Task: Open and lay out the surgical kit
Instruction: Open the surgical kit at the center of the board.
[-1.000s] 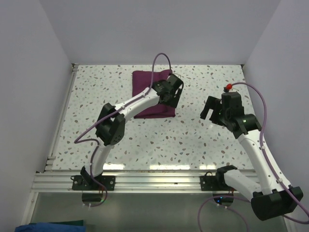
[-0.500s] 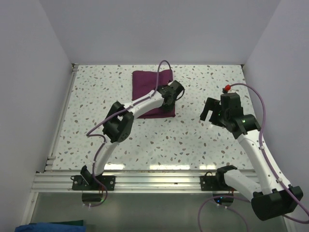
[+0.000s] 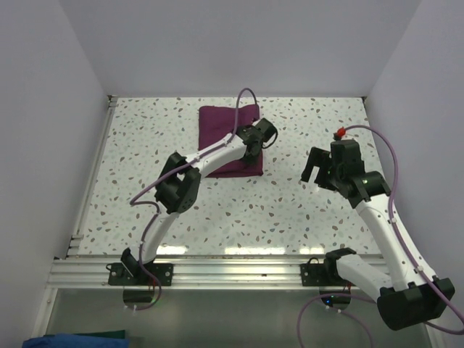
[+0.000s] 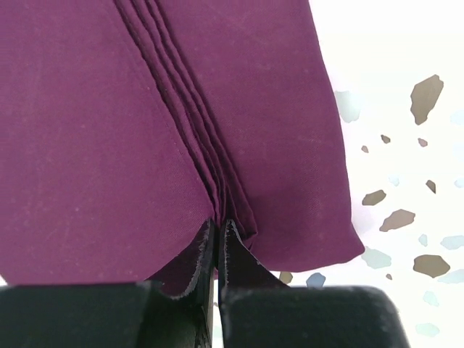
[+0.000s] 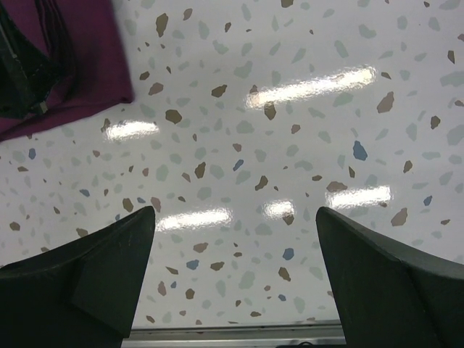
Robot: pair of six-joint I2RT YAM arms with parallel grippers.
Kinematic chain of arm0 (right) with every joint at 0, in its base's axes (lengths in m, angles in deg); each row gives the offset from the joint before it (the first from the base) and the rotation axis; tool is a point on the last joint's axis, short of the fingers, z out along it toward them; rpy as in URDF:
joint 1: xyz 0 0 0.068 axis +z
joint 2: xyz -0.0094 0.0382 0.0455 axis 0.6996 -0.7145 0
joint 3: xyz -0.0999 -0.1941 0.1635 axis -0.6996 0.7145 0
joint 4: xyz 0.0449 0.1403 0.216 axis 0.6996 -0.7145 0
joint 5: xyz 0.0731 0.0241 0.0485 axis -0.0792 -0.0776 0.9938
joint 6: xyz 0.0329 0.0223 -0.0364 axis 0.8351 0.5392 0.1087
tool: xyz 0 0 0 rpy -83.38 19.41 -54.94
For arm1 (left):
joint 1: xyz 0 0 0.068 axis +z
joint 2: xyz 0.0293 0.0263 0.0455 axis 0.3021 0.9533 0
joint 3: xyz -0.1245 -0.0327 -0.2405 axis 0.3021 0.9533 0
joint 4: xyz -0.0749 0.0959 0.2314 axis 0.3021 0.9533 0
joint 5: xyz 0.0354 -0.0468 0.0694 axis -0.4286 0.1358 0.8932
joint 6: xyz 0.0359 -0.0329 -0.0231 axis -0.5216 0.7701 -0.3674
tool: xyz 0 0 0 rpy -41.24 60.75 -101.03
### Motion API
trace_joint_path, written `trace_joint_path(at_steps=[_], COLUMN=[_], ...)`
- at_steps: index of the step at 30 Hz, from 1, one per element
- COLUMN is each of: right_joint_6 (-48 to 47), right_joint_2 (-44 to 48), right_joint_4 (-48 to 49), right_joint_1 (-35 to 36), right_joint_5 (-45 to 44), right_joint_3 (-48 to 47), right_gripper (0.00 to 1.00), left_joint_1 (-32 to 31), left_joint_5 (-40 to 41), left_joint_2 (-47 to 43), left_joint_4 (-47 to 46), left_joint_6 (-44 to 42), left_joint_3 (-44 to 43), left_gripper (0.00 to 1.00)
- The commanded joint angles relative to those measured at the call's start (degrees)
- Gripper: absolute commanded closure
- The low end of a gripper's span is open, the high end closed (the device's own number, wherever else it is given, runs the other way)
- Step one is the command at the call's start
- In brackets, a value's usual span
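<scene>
The surgical kit (image 3: 217, 123) is a dark maroon cloth wrap, folded into a rectangle at the back middle of the table. My left gripper (image 3: 251, 151) is down at the wrap's near right part. In the left wrist view it (image 4: 219, 225) is shut, pinching the stacked fold edges of the cloth (image 4: 109, 145) between its tips. My right gripper (image 3: 312, 168) hovers to the right of the wrap, apart from it. It (image 5: 233, 212) is open over bare table with nothing between its fingers. A corner of the wrap (image 5: 87, 65) shows at the upper left of the right wrist view.
The speckled white table (image 3: 290, 210) has a metal rail (image 3: 217, 270) along its near edge. White walls close in the left, back and right sides. The left arm's purple cable (image 3: 243, 101) arches over the wrap.
My left gripper has come down onto the wrap's near right part and shut on its folds. The right arm has stayed still and open.
</scene>
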Motion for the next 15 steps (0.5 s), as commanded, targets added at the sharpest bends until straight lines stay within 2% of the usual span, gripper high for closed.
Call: trace_joint_path(at_steps=[1,3,6,7,9,13,14,15], right_joint_6=[-1.25,-1.51,-2.39,-2.48,-2.74,-4.68,-4.16,-3.54], right_joint_2=[-1.92,-3.6,-8.77,-10.27,-16.06,-29.06,-31.7,-37.21], right_joint_4=[0.37,0.9,1.95,2.22,2.13,-0.76,-1.55,-2.52], right_joint_1=[0.28,0.28,0.37,0.72,3.6,12.83,14.15,16.43], right_joint_5=[-0.47,-0.3,3.04,4.87,5.16,1.11,1.55,1.99], right_joint_3=[-2.3,-4.06,-9.33,-12.74,-16.8,-31.88,-34.46,-36.83], right_gripper=[0.04,0.04,0.05,0.05,0.06,0.05,0.05,0.05], left_joint_1=[0.47,1.61,6.26,9.67,13.47,24.61,26.47,28.23], left_joint_5=[1.81,2.52,3.48,3.66,5.49,10.86,12.0,12.36], left_joint_2=[-4.3,-7.48,-15.73,-20.8,-26.45,-43.04,-45.26,-47.29], left_joint_4=[1.76,1.67,1.14,0.53,-0.7,-4.03,-4.56,-4.92], left_joint_6=[1.12,2.79,4.9,5.34,6.4,7.63,7.81,8.07], left_joint_3=[-4.3,-3.52,0.6,2.27,9.55,24.75,31.22,34.16], left_gripper=[1.0,1.0,1.0,1.0,1.0,1.0,1.0,0.95])
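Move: My left hand already has the near end of the kit's folded top flap pinched at the flap's right-hand edge; the kit's middle lies about 7 cm ahead and 6 cm to the left, at table height. The bare board beyond the kit, where the flap goes, is some 23 cm left and 6 cm ahead. From my empty right hand, the kit's middle is roughly 15 cm ahead, 21 cm left and 14 cm below. With my left fingers kept shut on the flap's edge, I lift first, then sweep fast to the left across the kit, about 25 cm over and 18 cm up, turning the hand some 30 degrees counter-clockwise and tipping the fingers outward. My open right hand swings about 10 cm forward and as far left, rising a little, towards the kit's right side. ##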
